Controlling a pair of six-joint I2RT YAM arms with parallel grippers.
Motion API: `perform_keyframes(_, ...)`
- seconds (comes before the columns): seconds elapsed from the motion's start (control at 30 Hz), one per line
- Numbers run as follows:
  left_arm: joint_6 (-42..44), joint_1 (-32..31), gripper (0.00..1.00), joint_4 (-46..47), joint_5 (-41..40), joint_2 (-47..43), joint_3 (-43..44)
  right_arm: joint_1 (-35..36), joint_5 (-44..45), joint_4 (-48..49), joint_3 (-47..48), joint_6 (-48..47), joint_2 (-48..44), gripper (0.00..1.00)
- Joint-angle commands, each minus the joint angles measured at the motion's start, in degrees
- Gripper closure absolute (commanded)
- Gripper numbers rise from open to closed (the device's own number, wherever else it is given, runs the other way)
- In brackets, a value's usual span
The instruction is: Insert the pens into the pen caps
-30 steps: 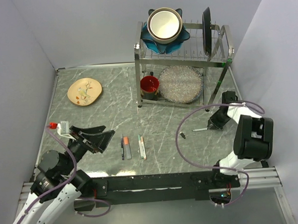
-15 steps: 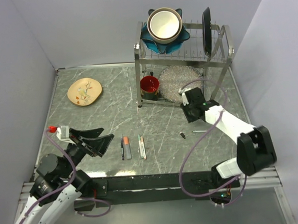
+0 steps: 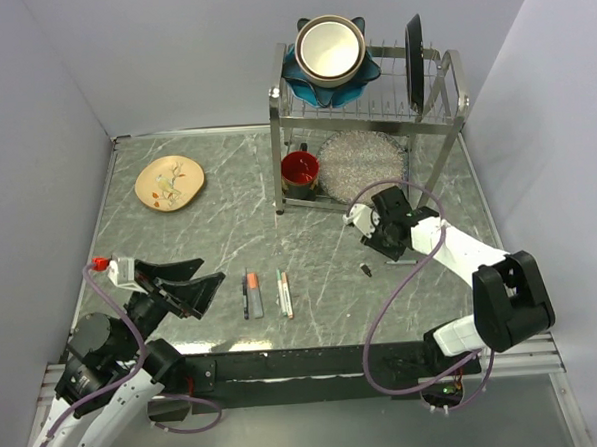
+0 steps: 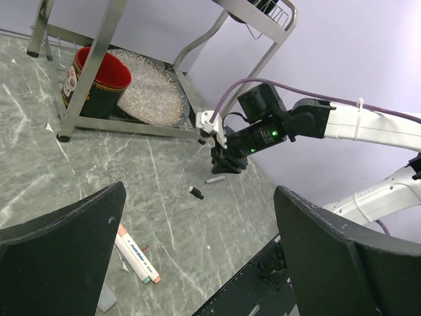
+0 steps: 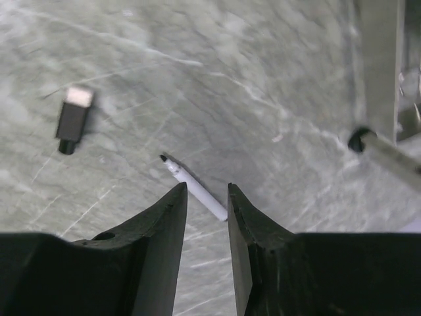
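A white pen with a bare black tip lies on the marble table, just past my right gripper's tips. That gripper hangs low over it, jaws a little apart with nothing between them. From the left wrist view the same pen shows just below the right gripper. A black pen cap lies loose to the pen's left. Several pens with orange and teal ends lie side by side at the table's front middle. My left gripper hovers wide open, left of them.
A metal dish rack stands at the back right, with a red mug and a clear glass plate under it and a cream-white bowl on top. One rack leg is near the right gripper. A beige plate lies back left.
My right arm has swung in from the right edge to stand over the white pen, its jaws parting a little. The left arm has drifted slightly down and left.
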Motion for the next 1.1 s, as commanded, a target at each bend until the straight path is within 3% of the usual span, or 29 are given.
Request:
perform_keyframes(0.0, 1.16, 0.03, 0.01, 0.47, -1.22, -0.64, 1.87, -1.77, -4.89, -1.19, -2.43, -8.79, -1.04, 0.61)
perform_keyframes(0.17, 1.07, -0.06, 0.01, 0.56, -1.22, -0.64, 1.69, -4.31, -8.85, -2.86, -0.86, -9.15, 0.28, 0.6)
perform_keyframes(0.63, 1.16, 0.03, 0.01, 0.21, -2.45, -0.73, 1.78, -6.08, -6.31, -2.43, 1.78, -9.41, 11.26, 0.63)
perform_keyframes(0.77, 1.07, -0.06, 0.01, 0.21, -2.8, -2.57, 1.61, -6.43, -6.66, -3.84, 3.71, -7.92, 13.73, 0.74)
perform_keyframes(0.8, 0.98, 0.03, 0.01, 0.21, -2.98, -2.66, 1.61, -6.43, -6.66, -3.92, 3.98, -7.48, 14.43, 0.88)
perform_keyframes(0.87, 1.07, -0.06, 0.01, 0.21, -2.98, -2.75, 1.52, -6.43, -7.27, -4.1, 5.03, -5.9, 15.04, 0.99)
perform_keyframes(1.07, 1.33, 0.03, 0.01, 0.39, -0.25, -1.26, 2.04, -6.52, -8.77, -6.29, 8.89, 1.04, 15.66, 1.0)
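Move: From the right gripper, the white pen lies about 5 cm below on the table, its middle roughly 2 cm back and 3 cm to the right, its dark tip end pointing left. The black pen cap stands some 8 cm left and 4 cm back, and the rack's near foot about 12 cm ahead and 7 cm right, both on the table too. From the left gripper the pen is roughly 58 cm right, 13 cm ahead and 30 cm down. Lower the right gripper about 4.5 cm to the pen while drawing it back some 2 cm and slightly right. Swing the fingertips back by nearly 20 degrees so they point almost straight down. Once down at the table, shut the part-open fingers and pinch the pen close behind its dark tip. ##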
